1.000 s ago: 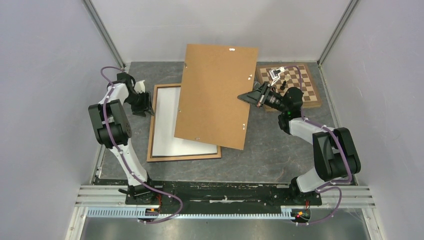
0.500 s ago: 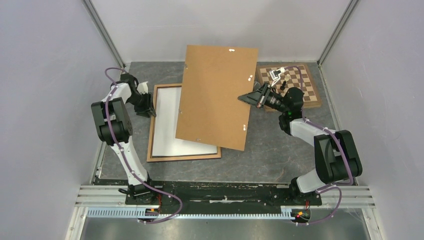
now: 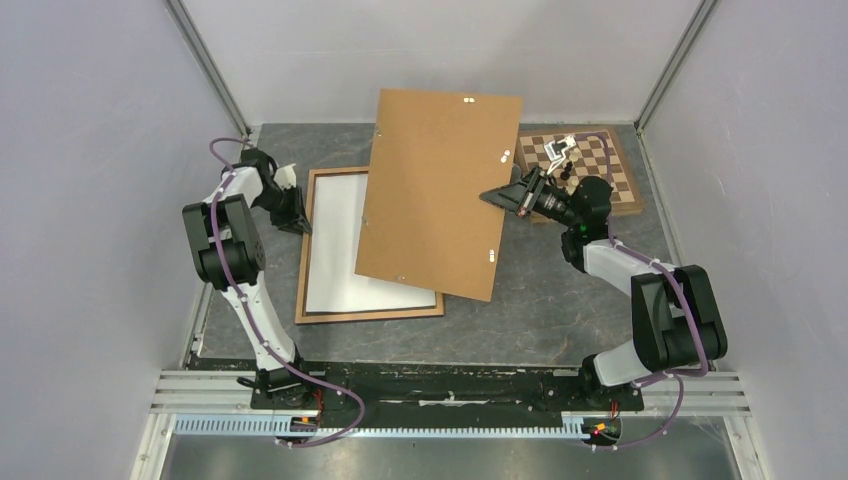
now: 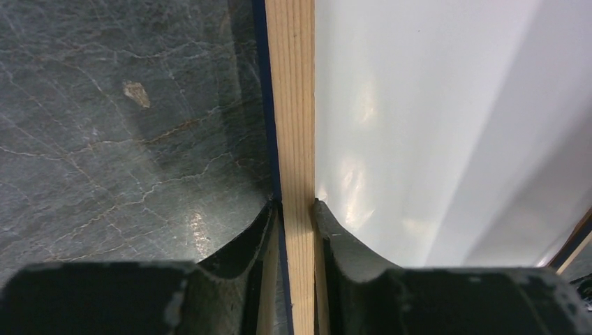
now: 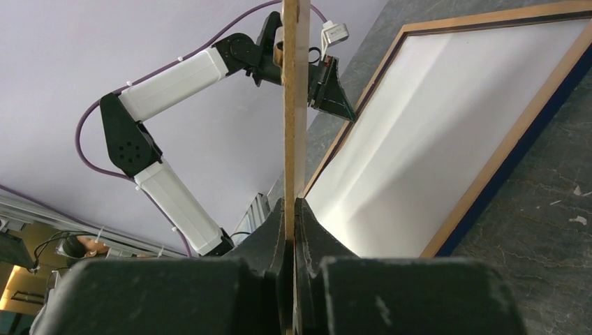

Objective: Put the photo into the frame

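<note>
The frame (image 3: 370,312) lies flat on the table, light wood face up. A white sheet (image 3: 340,250) fills it, the photo's white reverse; no print shows. My left gripper (image 3: 299,214) is shut on the frame's left rail (image 4: 290,105), one finger on each side of the wood. My right gripper (image 3: 497,197) is shut on the right edge of a brown fibreboard panel (image 3: 435,190). It holds the panel tilted above the frame's right half. In the right wrist view the panel's thin edge (image 5: 293,105) runs up from the jaws, over the white sheet (image 5: 447,139).
A wooden chessboard (image 3: 600,165) with a few dark pieces (image 3: 565,170) lies at the back right, behind the right arm. Grey walls close in the table on three sides. The left arm (image 5: 174,77) shows beyond the panel in the right wrist view.
My left gripper has closed onto the frame's left rail. The right gripper has carried the fibreboard panel slightly to the right.
</note>
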You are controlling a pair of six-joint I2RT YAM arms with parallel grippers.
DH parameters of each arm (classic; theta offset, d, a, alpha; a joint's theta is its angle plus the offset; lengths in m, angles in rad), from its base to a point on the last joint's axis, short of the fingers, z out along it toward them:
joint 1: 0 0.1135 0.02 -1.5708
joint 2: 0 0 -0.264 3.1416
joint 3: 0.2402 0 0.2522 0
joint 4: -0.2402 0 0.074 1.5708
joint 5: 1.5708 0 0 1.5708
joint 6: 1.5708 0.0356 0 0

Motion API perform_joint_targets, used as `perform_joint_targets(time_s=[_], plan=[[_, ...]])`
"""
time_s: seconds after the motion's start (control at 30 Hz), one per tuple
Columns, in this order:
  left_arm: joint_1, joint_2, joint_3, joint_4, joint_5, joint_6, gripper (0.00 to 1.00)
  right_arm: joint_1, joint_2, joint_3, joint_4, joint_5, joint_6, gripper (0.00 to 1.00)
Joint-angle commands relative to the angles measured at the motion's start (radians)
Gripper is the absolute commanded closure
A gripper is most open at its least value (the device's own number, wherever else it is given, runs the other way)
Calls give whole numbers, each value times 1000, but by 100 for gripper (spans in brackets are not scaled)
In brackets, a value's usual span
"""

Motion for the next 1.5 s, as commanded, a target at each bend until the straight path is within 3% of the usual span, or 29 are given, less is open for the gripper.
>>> perform_joint_targets(time_s=[0.0,0.33,0.67,0.83,1.47], plan=[[-6,-27,-30,17,62,-52,76,-4,-53,4,72,20,-10,100],[-37,-41,-65,26,90,-58,86,-22,-73,-10,74,38,11,100],[-123,-70,-107,41,62,-55,89,-57,-37,69,254,52,244,100],[-160,-83,-129,62,52,-89,90,-64,-27,109,261,61,265,100],[-200,-142,-281,228,117,-334,94,-102,-65,15,-8,23,-13,100]])
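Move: The left hand already pinches the left rail of the frame; the frame's middle lies about 17 cm to its right and 3 cm nearer the base, with the white-backed photo inside. The backing board hangs roughly 34 cm to its right, 2 cm back and 20 cm above. From the right hand, which grips the board's right edge, the frame's middle is about 27 cm left, 1 cm ahead and 22 cm below; the board's own middle is some 11 cm left, 2 cm ahead and slightly lower. The left hand keeps its pinch on the rail and drags the frame flat along the table to the right, towards the raised board, slowly at first and then faster, about 9 cm with some 2 cm back towards the base. The right hand keeps its hold on the board's right edge and shifts it about 4 cm right and 2 cm forward, swinging it up about 6 cm and most of the way down again as it turns slightly clockwise. ##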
